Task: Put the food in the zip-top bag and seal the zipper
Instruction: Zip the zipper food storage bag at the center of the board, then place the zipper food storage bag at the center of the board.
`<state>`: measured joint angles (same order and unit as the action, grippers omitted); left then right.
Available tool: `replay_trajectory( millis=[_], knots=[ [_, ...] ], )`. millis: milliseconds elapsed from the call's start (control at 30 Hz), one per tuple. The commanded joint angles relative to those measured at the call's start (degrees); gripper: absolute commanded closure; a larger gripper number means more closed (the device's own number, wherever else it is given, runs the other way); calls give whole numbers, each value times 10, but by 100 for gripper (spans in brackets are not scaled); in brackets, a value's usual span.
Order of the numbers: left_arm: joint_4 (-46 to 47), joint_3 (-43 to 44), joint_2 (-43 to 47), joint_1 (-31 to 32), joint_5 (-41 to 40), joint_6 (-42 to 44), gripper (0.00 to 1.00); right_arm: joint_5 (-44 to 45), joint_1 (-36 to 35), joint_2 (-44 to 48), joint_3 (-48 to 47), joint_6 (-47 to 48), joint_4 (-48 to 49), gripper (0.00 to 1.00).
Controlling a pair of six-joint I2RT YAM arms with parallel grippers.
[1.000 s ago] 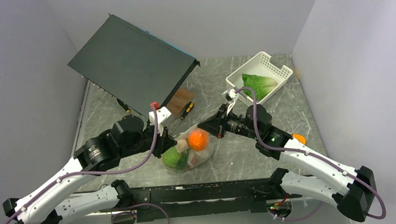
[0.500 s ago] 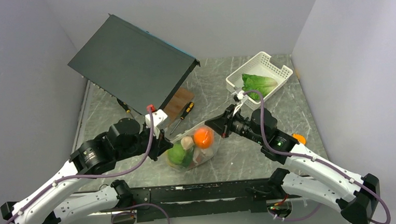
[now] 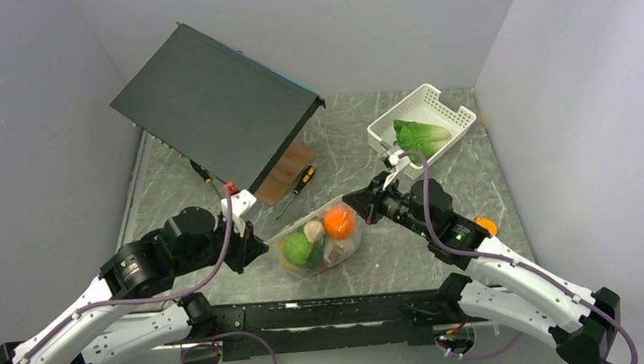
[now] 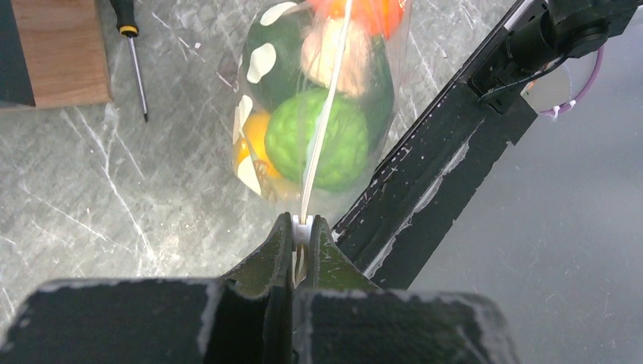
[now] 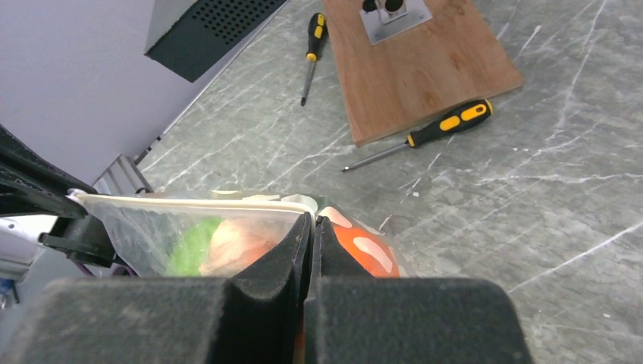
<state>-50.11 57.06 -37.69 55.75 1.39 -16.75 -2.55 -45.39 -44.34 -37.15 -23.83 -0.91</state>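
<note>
The clear dotted zip-top bag [image 3: 333, 247] hangs between my grippers just above the table, holding the food: an orange [image 3: 339, 221], a green fruit [image 3: 296, 248] and a pale beige piece [image 3: 314, 230]. The whitish zipper [image 3: 304, 221] stretches taut between them. My left gripper [image 3: 261, 246] is shut on the zipper's near-left end; in the left wrist view its tips [image 4: 303, 227] pinch the zipper [image 4: 326, 114] above the green fruit [image 4: 315, 148]. My right gripper [image 3: 353, 202] is shut on the far-right end [image 5: 312, 220], beside the orange [image 5: 364, 254].
A white slotted basket [image 3: 434, 101] holding a lettuce leaf [image 3: 421, 135] stands at the back right. A large dark box [image 3: 212, 100] leans at the back left, with a wooden board [image 3: 284, 172] and two screwdrivers [image 3: 295, 190] nearby. A black rail [image 3: 326, 310] runs along the near edge.
My left gripper has drawn back to the left and nearer along the zipper. My right gripper and the bag have shifted a little to the right.
</note>
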Motion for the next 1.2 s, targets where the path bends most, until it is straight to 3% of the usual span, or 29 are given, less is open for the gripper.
replay_trajectory(
  millis=[0, 200, 467, 733, 900, 1000, 1167],
  knots=[
    [-55, -9, 34, 2, -12, -31, 92, 83, 19, 12, -7, 32, -10, 100],
    [-62, -21, 55, 2, -37, -42, 83, 79, 19, 23, -6, 29, -10, 100],
    [-44, 27, 55, 2, -82, -51, 45, 113, 20, 19, -30, 40, -14, 100],
    [-11, 38, 70, 2, -78, -55, 37, 366, 21, -1, -130, 67, -122, 100],
    [-18, 28, 62, 2, -73, -57, 38, 427, 23, -4, -175, 118, -149, 100],
    [-12, 16, 63, 2, -71, -64, 38, 356, 22, -8, -170, 160, -128, 100],
    [13, -9, 68, 2, -55, -69, 36, 107, 0, -65, -106, 143, -62, 100]
  ],
)
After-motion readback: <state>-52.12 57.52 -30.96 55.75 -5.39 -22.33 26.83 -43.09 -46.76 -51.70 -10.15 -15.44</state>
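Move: The left fingers still pinch the slider at the zipper's near-left end, with the bag's filled middle about 12 cm to their right, 1 cm ahead and 9 cm below. The right fingers hold the other zipper end, the bag's middle roughly 10 cm back, 7 cm left and 9 cm below them. From the right hand the white basket is some 17 cm ahead, 23 cm right and 17 cm below; the screwdriver is 2 cm ahead, 12 cm left, 20 cm below. Leftward some 3 cm, dipping slightly before rising, the left hand opens wide and lets go of the zipper end. The right hand keeps its pinch and, after a small dip, swings the bag right and forward towards the basket, rising about 5 cm and turning some 30 degrees clockwise, then eases back left a centimetre or two. ##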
